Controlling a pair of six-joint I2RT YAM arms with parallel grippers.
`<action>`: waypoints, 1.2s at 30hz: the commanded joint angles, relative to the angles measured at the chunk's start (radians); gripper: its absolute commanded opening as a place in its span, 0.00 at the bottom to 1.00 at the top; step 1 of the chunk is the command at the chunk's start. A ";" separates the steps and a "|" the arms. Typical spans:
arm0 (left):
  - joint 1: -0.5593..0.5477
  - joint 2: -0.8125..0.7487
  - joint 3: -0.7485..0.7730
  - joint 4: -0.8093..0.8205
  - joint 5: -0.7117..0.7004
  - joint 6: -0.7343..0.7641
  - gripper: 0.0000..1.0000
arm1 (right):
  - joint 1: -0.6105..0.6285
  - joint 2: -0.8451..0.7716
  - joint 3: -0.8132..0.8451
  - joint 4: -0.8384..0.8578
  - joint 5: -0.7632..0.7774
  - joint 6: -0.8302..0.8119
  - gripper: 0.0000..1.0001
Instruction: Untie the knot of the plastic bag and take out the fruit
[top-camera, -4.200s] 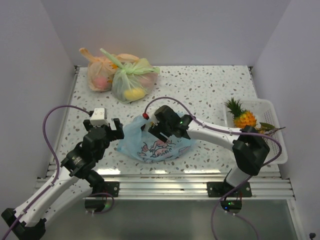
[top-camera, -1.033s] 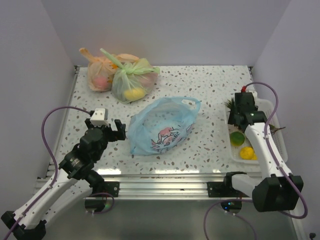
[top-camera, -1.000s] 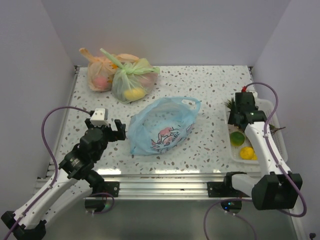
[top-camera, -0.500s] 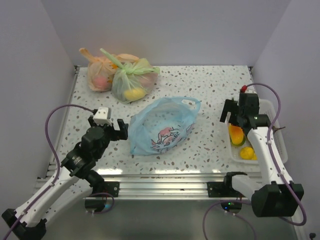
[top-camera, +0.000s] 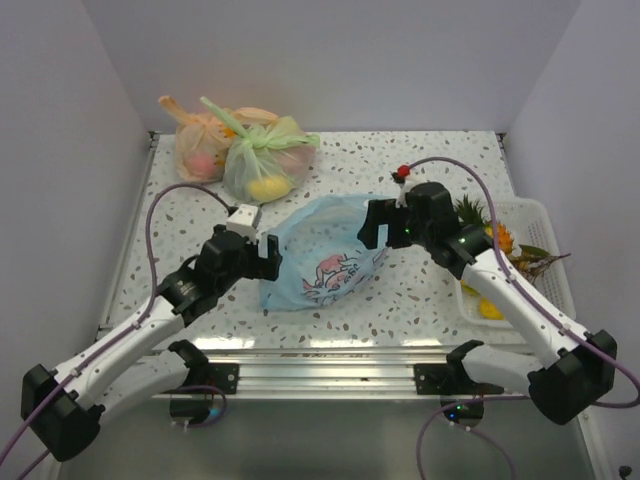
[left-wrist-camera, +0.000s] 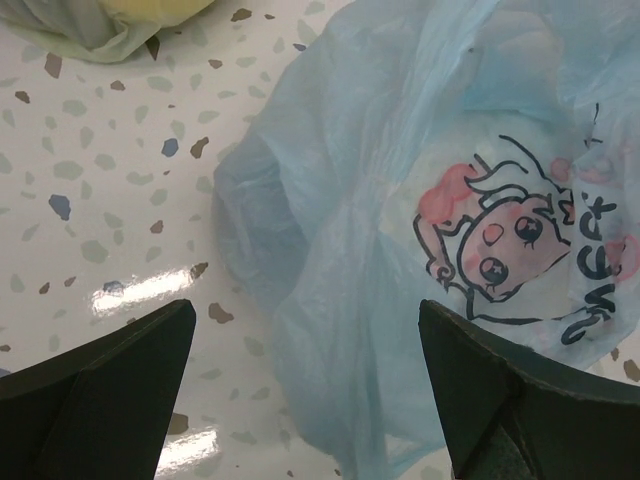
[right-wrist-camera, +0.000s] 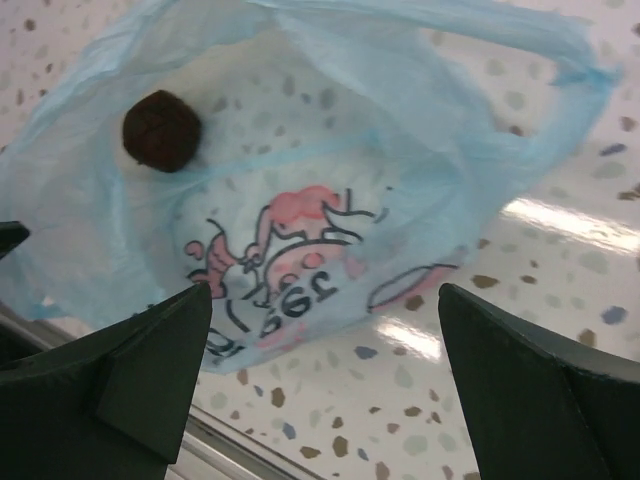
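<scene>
The light blue plastic bag (top-camera: 325, 258) with the pink-and-black cartoon print lies in the middle of the table, its mouth open and no knot showing. In the right wrist view the bag (right-wrist-camera: 330, 200) holds a dark round fruit (right-wrist-camera: 161, 130), and a loose handle strip (right-wrist-camera: 520, 35) runs along the top. My left gripper (top-camera: 268, 257) is open at the bag's left end, with the blue film between its fingers in the left wrist view (left-wrist-camera: 310, 400). My right gripper (top-camera: 378, 228) is open over the bag's right end, above the printed side (right-wrist-camera: 325, 380).
A white basket (top-camera: 550, 295) at the right holds the pineapple (top-camera: 478, 218), an orange piece (top-camera: 503, 238) and a yellow fruit (top-camera: 490, 308). The tied orange bag (top-camera: 198, 150) and green bag (top-camera: 262, 160) sit at the back left; the green bag also shows in the left wrist view (left-wrist-camera: 90, 25).
My right arm swung left from the basket to the bag's right end. My left arm reached right to the bag's left end. The basket has gained fruit since the oldest frame.
</scene>
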 joint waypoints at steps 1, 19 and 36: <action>-0.021 0.057 0.089 0.020 0.017 -0.064 1.00 | 0.102 0.061 -0.012 0.226 -0.046 0.112 0.98; -0.130 0.348 0.112 0.035 -0.263 -0.417 1.00 | 0.357 0.302 -0.262 0.596 0.081 0.285 0.97; -0.139 0.375 0.143 0.110 -0.170 -0.289 0.00 | 0.360 0.376 -0.393 0.760 0.126 0.347 0.97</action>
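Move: The left open fingers have the bag's left rim about 3 cm to the right, 2 cm ahead and 9 cm below; a dark round fruit inside is roughly 8 cm to the right, 1 cm ahead and 14 cm down. From the right hand, the bag's printed side lies about 13 cm left, 4 cm back and 18 cm down, with the dark fruit some 22 cm left, 3 cm back and 18 cm down. The left hand shifts about 3 cm right, then sinks some 9 cm to the bag's left rim, tipping down and turning counter-clockwise, shuts on the blue plastic to pinch it, and starts to rise by a centimetre or so. The right hand sweeps about 12 cm left over the bag, then mainly sinks, some 17 cm in all and about 4 cm back, with its fingers kept open and pointing more steeply down close above the printed side; contact there can't be seen. ##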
